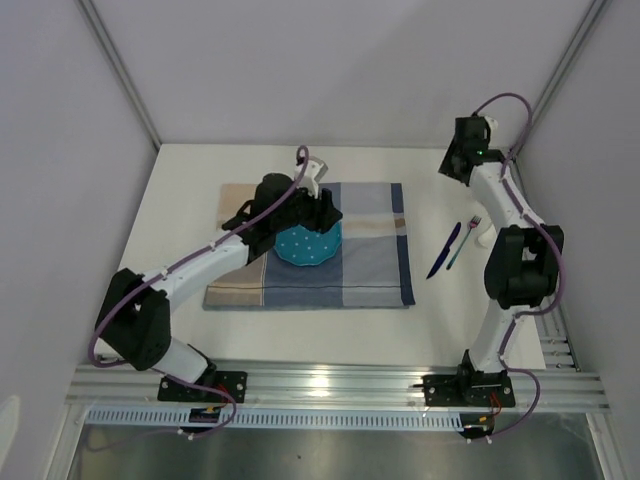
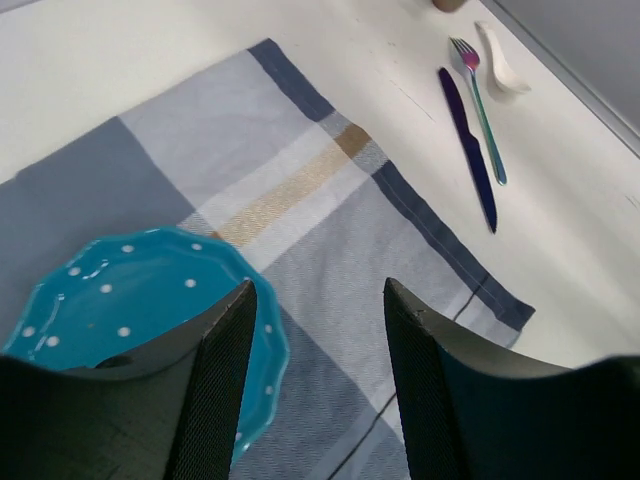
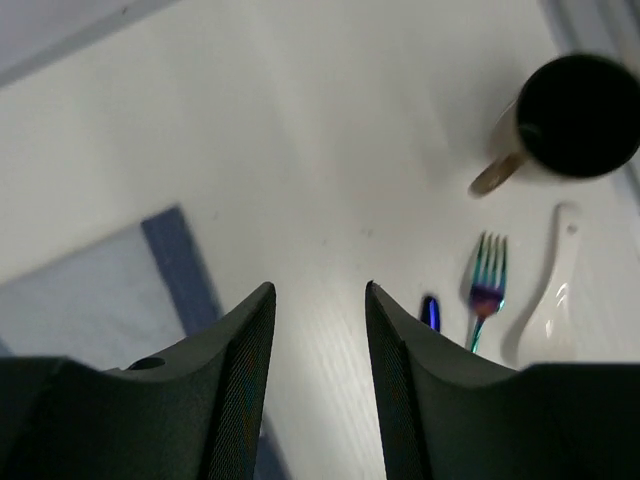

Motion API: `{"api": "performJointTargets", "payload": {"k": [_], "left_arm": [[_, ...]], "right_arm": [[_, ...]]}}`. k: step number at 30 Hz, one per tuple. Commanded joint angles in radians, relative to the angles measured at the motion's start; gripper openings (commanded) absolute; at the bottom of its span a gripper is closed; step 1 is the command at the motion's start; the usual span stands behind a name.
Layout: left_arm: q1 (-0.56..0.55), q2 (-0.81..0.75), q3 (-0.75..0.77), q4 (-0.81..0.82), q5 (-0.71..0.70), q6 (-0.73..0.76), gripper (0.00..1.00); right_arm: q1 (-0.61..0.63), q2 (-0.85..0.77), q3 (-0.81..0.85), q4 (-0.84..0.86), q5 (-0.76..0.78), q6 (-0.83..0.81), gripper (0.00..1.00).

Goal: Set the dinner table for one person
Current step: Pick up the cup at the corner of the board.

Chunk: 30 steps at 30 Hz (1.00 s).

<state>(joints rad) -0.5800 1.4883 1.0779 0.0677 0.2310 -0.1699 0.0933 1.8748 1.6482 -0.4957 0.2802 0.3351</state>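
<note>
The white dinner table [image 1: 180,220] carries a blue-and-beige checked placemat [image 1: 370,262]. On the placemat lies a teal plate with white dots [image 1: 308,246] [image 2: 120,300]. My left gripper [image 1: 322,208] [image 2: 318,285] hovers open over the plate's right rim. Mostly cloth shows between its fingers. To the right of the placemat lie a dark blue knife [image 1: 443,250] [image 2: 468,145] and an iridescent fork [image 1: 464,240] [image 2: 480,105]. My right gripper [image 1: 455,165] [image 3: 320,287] is open above bare table [image 3: 300,150], with nothing in it.
A white spoon [image 3: 550,300] [image 2: 500,62] lies right of the fork [image 3: 485,285]. A dark mug with a beige handle [image 3: 575,120] stands behind them near the back right. The right arm's elbow [image 1: 525,265] hangs over the table's right edge.
</note>
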Motion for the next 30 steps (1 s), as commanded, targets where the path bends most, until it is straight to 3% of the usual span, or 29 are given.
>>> {"api": "performJointTargets", "payload": {"k": [1, 4, 16, 30], "left_arm": [[-0.063, -0.042, 0.016, 0.018, -0.131, 0.067, 0.57], [-0.095, -0.074, -0.004, 0.015, -0.121, 0.043, 0.57], [-0.253, -0.154, -0.049, -0.06, -0.185, 0.04, 0.57], [-0.268, -0.163, -0.036, -0.115, -0.183, 0.084, 0.57]], "right_arm": [[-0.084, 0.121, 0.186, -0.147, -0.059, -0.044, 0.45], [-0.167, 0.168, 0.246, -0.171, -0.096, -0.044, 0.44], [-0.274, 0.273, 0.413, -0.222, -0.136, -0.071, 0.45], [-0.303, 0.331, 0.427, -0.222, -0.141, -0.065, 0.45]]}}
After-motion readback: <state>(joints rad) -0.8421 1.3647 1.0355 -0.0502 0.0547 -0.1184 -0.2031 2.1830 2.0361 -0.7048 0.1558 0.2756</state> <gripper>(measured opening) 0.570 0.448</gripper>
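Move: The cup stands about 17 cm to the right of the right hand, some 4 cm farther out and its middle roughly 12 cm lower. On the near side of it lie the spoon, about 16 cm right and 8 cm back of the hand, and the fork, 9 cm right and 10 cm back. From the left hand the cup is some 50 cm right, 18 cm ahead and 16 cm lower. Rightward towards the cup, quickly at first and then easing off, the right hand travels about 14 cm, with a little forward early on, sinking about 3.5 cm in all with a small rise midway; it turns some 10 degrees clockwise and tips down slightly, fingers staying half open above the cup's level. The empty left hand backs away from the plate about 8 cm, drifting right. ##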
